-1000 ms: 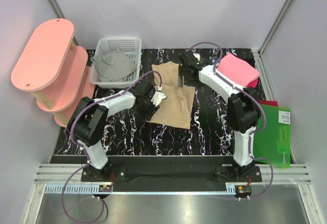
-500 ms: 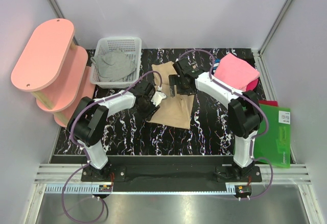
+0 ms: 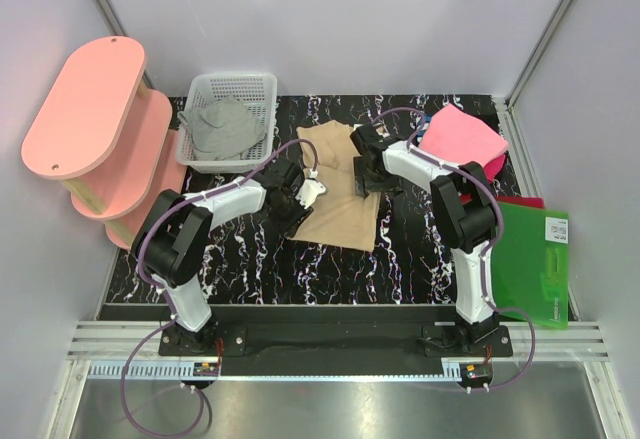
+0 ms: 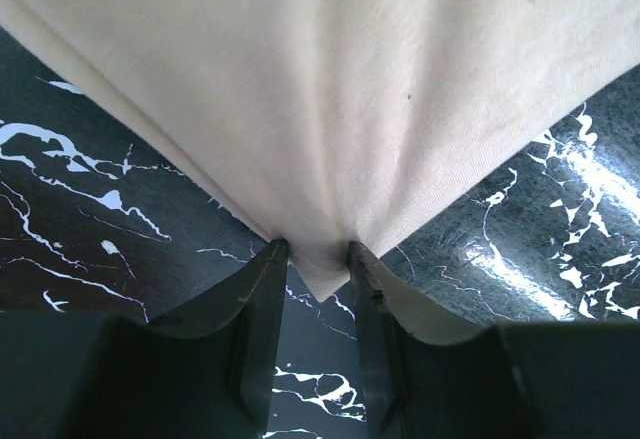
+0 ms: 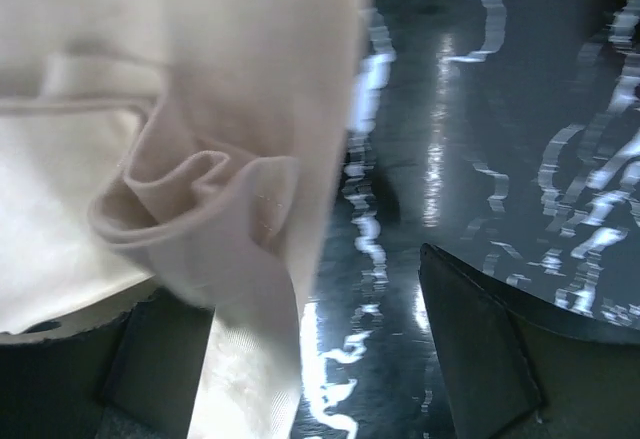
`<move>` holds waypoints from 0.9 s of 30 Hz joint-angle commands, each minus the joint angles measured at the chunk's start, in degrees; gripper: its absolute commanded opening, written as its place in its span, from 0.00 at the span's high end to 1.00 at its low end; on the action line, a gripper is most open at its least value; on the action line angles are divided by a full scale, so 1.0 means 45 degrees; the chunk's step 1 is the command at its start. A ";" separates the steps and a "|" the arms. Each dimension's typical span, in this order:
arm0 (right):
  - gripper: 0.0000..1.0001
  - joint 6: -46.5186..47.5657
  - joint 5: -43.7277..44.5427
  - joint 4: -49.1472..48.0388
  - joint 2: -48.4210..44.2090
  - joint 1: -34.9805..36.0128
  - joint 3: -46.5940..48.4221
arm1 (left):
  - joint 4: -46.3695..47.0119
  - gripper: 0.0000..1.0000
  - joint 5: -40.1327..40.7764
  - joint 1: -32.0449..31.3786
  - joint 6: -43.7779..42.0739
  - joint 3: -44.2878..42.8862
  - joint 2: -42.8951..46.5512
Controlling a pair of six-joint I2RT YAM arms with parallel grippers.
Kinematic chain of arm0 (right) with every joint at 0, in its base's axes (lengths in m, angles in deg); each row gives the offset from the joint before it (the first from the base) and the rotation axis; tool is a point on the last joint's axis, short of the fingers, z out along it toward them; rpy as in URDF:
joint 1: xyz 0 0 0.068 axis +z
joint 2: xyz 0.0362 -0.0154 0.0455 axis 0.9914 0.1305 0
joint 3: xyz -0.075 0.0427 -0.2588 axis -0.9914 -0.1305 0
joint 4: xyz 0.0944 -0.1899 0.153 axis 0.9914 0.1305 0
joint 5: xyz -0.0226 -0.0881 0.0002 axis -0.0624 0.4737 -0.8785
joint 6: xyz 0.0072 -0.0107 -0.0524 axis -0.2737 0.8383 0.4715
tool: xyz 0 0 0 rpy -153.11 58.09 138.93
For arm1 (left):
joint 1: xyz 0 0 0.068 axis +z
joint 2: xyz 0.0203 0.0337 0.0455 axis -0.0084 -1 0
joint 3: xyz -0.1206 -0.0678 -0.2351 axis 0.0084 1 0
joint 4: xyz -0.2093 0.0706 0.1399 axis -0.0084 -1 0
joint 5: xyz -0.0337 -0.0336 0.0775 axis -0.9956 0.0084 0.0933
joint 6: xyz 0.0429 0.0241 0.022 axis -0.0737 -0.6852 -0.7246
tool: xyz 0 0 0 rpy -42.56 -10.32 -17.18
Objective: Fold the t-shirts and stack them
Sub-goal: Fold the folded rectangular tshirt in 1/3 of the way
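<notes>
The tan t-shirt [image 3: 335,204] lies partly folded on the black marbled table [image 3: 420,249]. My left gripper [image 3: 298,199] is at its left edge, and in the left wrist view that gripper [image 4: 315,259] is part open around a corner of the tan cloth [image 4: 330,109]. My right gripper [image 3: 366,167] is over the shirt's right edge. Its jaws [image 5: 310,359] stand wide open, with a bunched fold of tan cloth [image 5: 200,209] lying against the left finger [image 5: 150,359]. The grey t-shirt [image 3: 222,129] sits in the basket. The pink t-shirt [image 3: 462,137] lies folded at the back right.
A white mesh basket [image 3: 235,81] stands at the back left, beside a pink three-tier shelf [image 3: 95,109]. A stiff green sheet [image 3: 535,264] lies at the table's right edge, close to the right arm.
My right gripper has come down onto the tan shirt's right edge. The left gripper has kept its hold and place.
</notes>
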 commanded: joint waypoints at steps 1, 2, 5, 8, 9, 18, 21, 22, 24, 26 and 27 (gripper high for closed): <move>0.14 -0.0344 0.2676 0.0394 -0.0778 -0.0691 -0.0183 | -0.1710 0.63 0.0202 -0.0185 -0.0226 0.0632 -0.0503; 0.14 -0.0344 0.2736 0.0491 -0.0720 -0.0865 -0.0125 | -0.1710 0.63 0.0241 -0.0185 -0.0265 0.0652 -0.0444; 0.14 -0.0208 0.2814 0.0648 -0.0350 -0.1101 0.0207 | -0.1749 0.63 0.0320 -0.0185 -0.0304 0.0711 -0.0346; 0.14 -0.0149 0.3106 0.0901 0.0236 -0.1140 0.0656 | -0.1788 0.63 0.0339 -0.0185 -0.0285 0.0711 -0.0268; 0.14 -0.0188 0.3320 0.0999 0.0373 -0.1160 0.0908 | -0.1808 0.63 0.0320 -0.0185 -0.0304 0.0769 -0.0268; 0.12 0.0067 -0.1457 0.1370 -0.0833 -0.1160 0.2141 | -0.1906 0.63 0.0573 -0.0185 -0.0363 0.0926 0.0063; 0.12 -0.0616 -0.3082 0.1449 -0.2022 -0.1141 0.1713 | -0.2042 0.63 0.0729 -0.0185 -0.0421 0.1043 0.0472; 0.12 -0.1063 -0.3393 0.1449 -0.2395 -0.1160 0.1170 | -0.2062 0.63 0.0769 -0.0185 -0.0441 0.1140 0.0610; 0.13 -0.1533 -0.3630 0.1352 -0.3544 -0.1121 0.0388 | -0.2120 0.63 0.0769 -0.0185 -0.0421 0.1452 0.1096; 0.14 -0.2100 -0.4080 0.1079 -0.4348 -0.0888 -0.1115 | -0.2159 0.63 0.0730 -0.0185 -0.0402 0.1803 0.1371; 0.14 -0.2257 -0.4119 0.1040 -0.5068 -0.0423 -0.1623 | -0.2198 0.63 0.0807 -0.0185 -0.0421 0.1863 0.1605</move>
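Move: The crumpled far right corner of the beige t-shirt's folded-over part stands close by the right hand's left finger, about 3 cm left and 3 cm ahead at fingertip height. From that hand, the t-shirt's neck label is some 14 cm ahead and 4 cm left, and its near right corner about 14 cm straight back. From the left hand, already pinching the near left corner, the crumple is roughly 13 cm ahead and 14 cm right. The crumpled edge is worked outwards by the open right hand, which sweeps about 4 cm to its right with its left finger along the cloth, then swings back left and rises some 6 cm clear, its left side tipping up. The left hand keeps its pinch and stays almost still until near the end, when it starts drawing the near left corner back and left, nearly 3 cm, along the table. ##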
